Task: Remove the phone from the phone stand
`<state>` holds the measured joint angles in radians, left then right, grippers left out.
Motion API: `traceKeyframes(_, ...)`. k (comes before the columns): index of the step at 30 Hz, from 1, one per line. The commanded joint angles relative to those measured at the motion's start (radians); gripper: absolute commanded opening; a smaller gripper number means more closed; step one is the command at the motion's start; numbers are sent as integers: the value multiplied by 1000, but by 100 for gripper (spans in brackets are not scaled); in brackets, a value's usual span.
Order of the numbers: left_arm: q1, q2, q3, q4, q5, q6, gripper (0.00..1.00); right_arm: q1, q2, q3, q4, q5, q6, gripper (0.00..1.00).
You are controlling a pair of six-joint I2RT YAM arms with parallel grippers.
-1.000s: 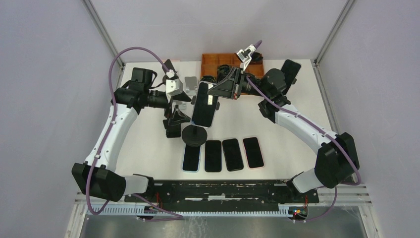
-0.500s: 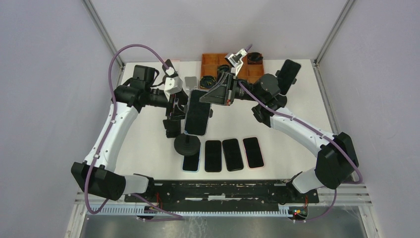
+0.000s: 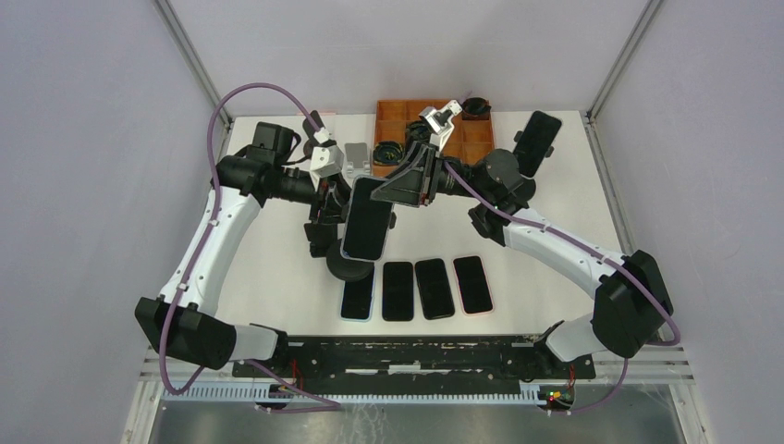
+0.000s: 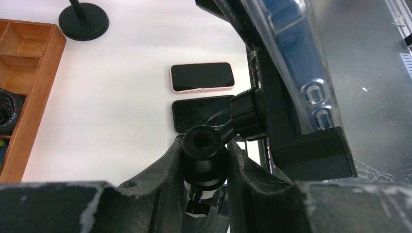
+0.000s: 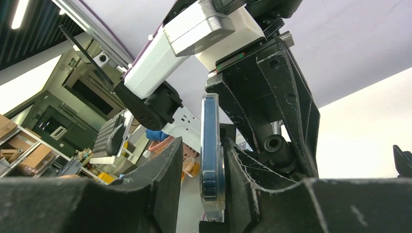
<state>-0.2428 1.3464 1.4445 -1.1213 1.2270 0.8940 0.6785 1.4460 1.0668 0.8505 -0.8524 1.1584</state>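
Observation:
A phone (image 3: 367, 219) in a blue case sits tilted in the clamp of a black phone stand (image 3: 349, 266) at the table's middle. My left gripper (image 3: 333, 211) comes in from the left. In the left wrist view it (image 4: 205, 145) is shut on the stand's ball joint (image 4: 203, 141), both fingers pressed to it, with the phone's back (image 4: 296, 53) above. My right gripper (image 3: 396, 190) straddles the phone's upper edge. In the right wrist view it (image 5: 201, 143) stands open: the phone (image 5: 210, 145) lies against the right finger, and a gap separates it from the left finger.
Several phones (image 3: 416, 289) lie flat in a row just in front of the stand. A wooden tray (image 3: 434, 125) with black parts stands at the back. Another phone on a stand (image 3: 538, 137) is at the back right. A grey block (image 3: 357, 155) lies behind the grippers.
The stand with the phone has shifted left and nearer. My left gripper has closed onto the stand's joint. My right gripper has loosened from the phone, and a gap has appeared.

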Motion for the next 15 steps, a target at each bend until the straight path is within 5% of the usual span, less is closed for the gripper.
traceKeyframes(1,-4,-11,68,-23,66,69,2,24,-29,-3,66,-14,-23,41)
traceKeyframes(10,-11,2,102,-48,60,80,2,75,-14,45,-94,-37,-136,38)
traceKeyframes(15,-34,5,101,-114,27,149,2,77,-5,66,-113,-20,-130,11)
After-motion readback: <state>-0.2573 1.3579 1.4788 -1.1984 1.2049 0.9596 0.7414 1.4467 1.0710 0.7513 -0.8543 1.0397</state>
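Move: The phone, still in the stand's clamp, has its middle about 4 cm back, 3 cm left and 3 cm below the right hand, whose parted fingers straddle its upper edge. The stand's ball joint, in the left fingers, is 6 cm to the right hand's left, level in reach and 8 cm below; the stand base, 9 cm back, 5 cm left, 18 cm below. From the left hand the phone's middle is 4 cm back, 3 cm right, 5 cm up. Right hand shifts about 2 cm each back, left and down along the phone, closing its fingers on it. ##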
